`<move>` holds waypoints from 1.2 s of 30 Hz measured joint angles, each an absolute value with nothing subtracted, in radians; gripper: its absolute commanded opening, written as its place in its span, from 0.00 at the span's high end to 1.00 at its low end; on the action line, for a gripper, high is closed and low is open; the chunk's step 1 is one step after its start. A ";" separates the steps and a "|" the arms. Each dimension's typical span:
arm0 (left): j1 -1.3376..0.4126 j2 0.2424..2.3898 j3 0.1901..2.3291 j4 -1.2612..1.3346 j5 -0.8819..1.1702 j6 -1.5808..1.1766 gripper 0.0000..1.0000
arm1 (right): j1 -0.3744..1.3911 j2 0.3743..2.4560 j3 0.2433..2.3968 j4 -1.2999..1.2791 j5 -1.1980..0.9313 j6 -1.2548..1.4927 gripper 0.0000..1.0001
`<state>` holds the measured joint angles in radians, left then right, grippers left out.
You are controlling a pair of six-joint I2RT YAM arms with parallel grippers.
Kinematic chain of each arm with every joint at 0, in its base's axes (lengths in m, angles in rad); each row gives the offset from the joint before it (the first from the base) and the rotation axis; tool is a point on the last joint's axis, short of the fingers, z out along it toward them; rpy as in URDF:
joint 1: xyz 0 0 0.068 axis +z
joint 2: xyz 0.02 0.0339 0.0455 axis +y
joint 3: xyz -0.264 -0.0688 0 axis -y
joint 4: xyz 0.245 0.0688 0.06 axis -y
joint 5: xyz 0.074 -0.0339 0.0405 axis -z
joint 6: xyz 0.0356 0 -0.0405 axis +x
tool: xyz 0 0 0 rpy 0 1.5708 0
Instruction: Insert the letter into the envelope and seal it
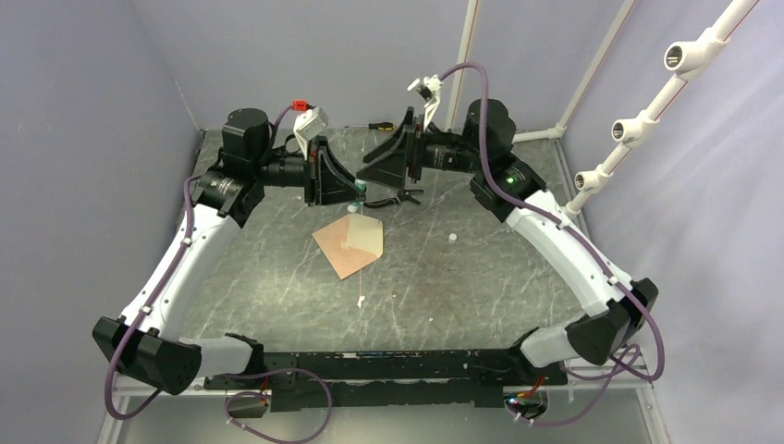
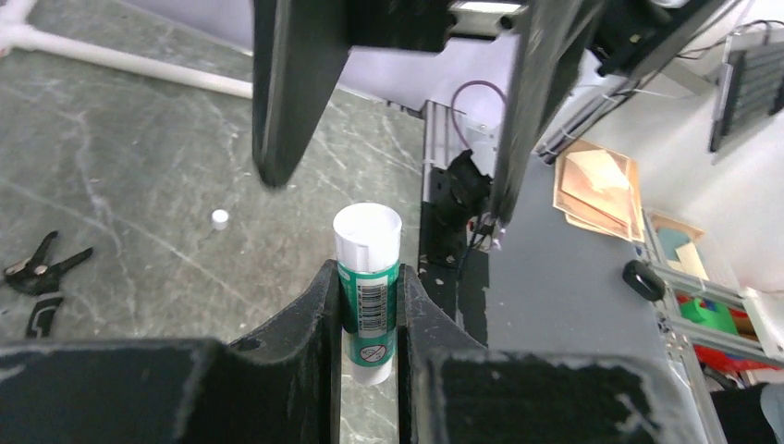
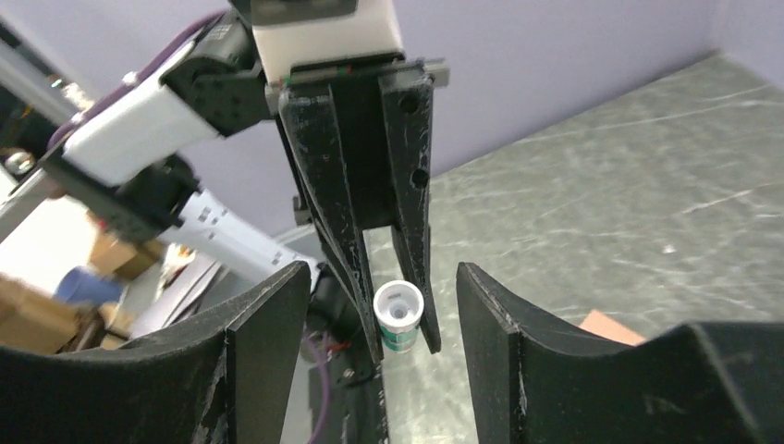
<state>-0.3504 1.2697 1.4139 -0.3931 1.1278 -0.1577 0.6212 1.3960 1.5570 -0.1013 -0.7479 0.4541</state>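
My left gripper (image 2: 368, 275) is shut on a green-and-white glue stick (image 2: 368, 236), held in the air with its uncapped white end toward the right arm. Facing it, my right gripper (image 3: 381, 268) stands open with nothing between its fingers, the glue stick (image 3: 398, 319) just beyond them. From above, both grippers meet over the back middle of the table. In front of them a brown envelope (image 1: 349, 242) lies flat, a paler patch on its upper right part. I cannot make out the letter apart from it. A brown paper corner (image 3: 610, 326) shows in the right wrist view.
A small white cap (image 1: 452, 238) lies on the table to the right of the envelope. A black clip (image 1: 402, 196) rests behind it and a screwdriver (image 1: 374, 124) at the back wall. A small white scrap (image 1: 360, 301) lies nearer the front.
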 measured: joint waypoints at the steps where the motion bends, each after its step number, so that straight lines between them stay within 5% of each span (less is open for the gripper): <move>1: -0.350 1.270 1.414 -0.385 1.151 -0.162 0.98 | 0.621 1.408 1.557 -0.096 -0.797 0.456 0.37; 4: -0.350 1.270 1.417 -0.374 1.194 -0.173 0.98 | 0.622 1.437 1.557 -0.087 -0.887 0.463 0.40; 10: -0.350 1.270 1.426 -0.370 1.218 -0.178 0.98 | 0.621 1.439 1.542 -0.054 -0.937 0.471 0.77; 20: -0.350 1.267 1.428 -0.373 1.205 -0.176 0.98 | 0.624 1.454 1.555 -0.057 -0.928 0.481 1.00; 24: -0.350 1.246 1.429 -0.408 1.069 -0.150 0.97 | 0.641 1.463 1.581 -0.118 -0.812 0.455 1.00; 32: -0.348 1.213 1.399 -0.414 0.775 -0.105 0.97 | 0.817 1.499 1.680 -0.299 -0.105 0.538 1.00; 33: -0.348 1.212 1.392 -0.403 0.750 -0.098 0.98 | 0.836 1.534 1.743 -0.361 -0.038 0.552 0.95; 36: -0.339 1.212 1.387 -0.381 0.684 -0.086 0.98 | 0.865 1.645 1.932 -0.505 0.077 0.571 0.53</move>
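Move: Between the right hand's open fingers, some 3 cm below its hand point and 1 cm to the left, is the white top end of the glue stick. That end stands about 3 cm above the left fingertips, which hold the stick nearly upright. On the table some 45 cm below the right hand, the envelope lies about 8 cm ahead and 7 cm left, the pliers about 24 cm ahead and 4 cm right, and the loose cap 11 cm ahead and 18 cm right. Closing on the glue stick's white top end, the right fingers pinch it after both hands ease back about 2 cm, the right sinking slightly, the left rising. Then both swing forward about 8 cm and a little left, twisting oppositely: the right wrist turns some 45 degrees clockwise, the left, still gripping the body, 30 counter-clockwise. ##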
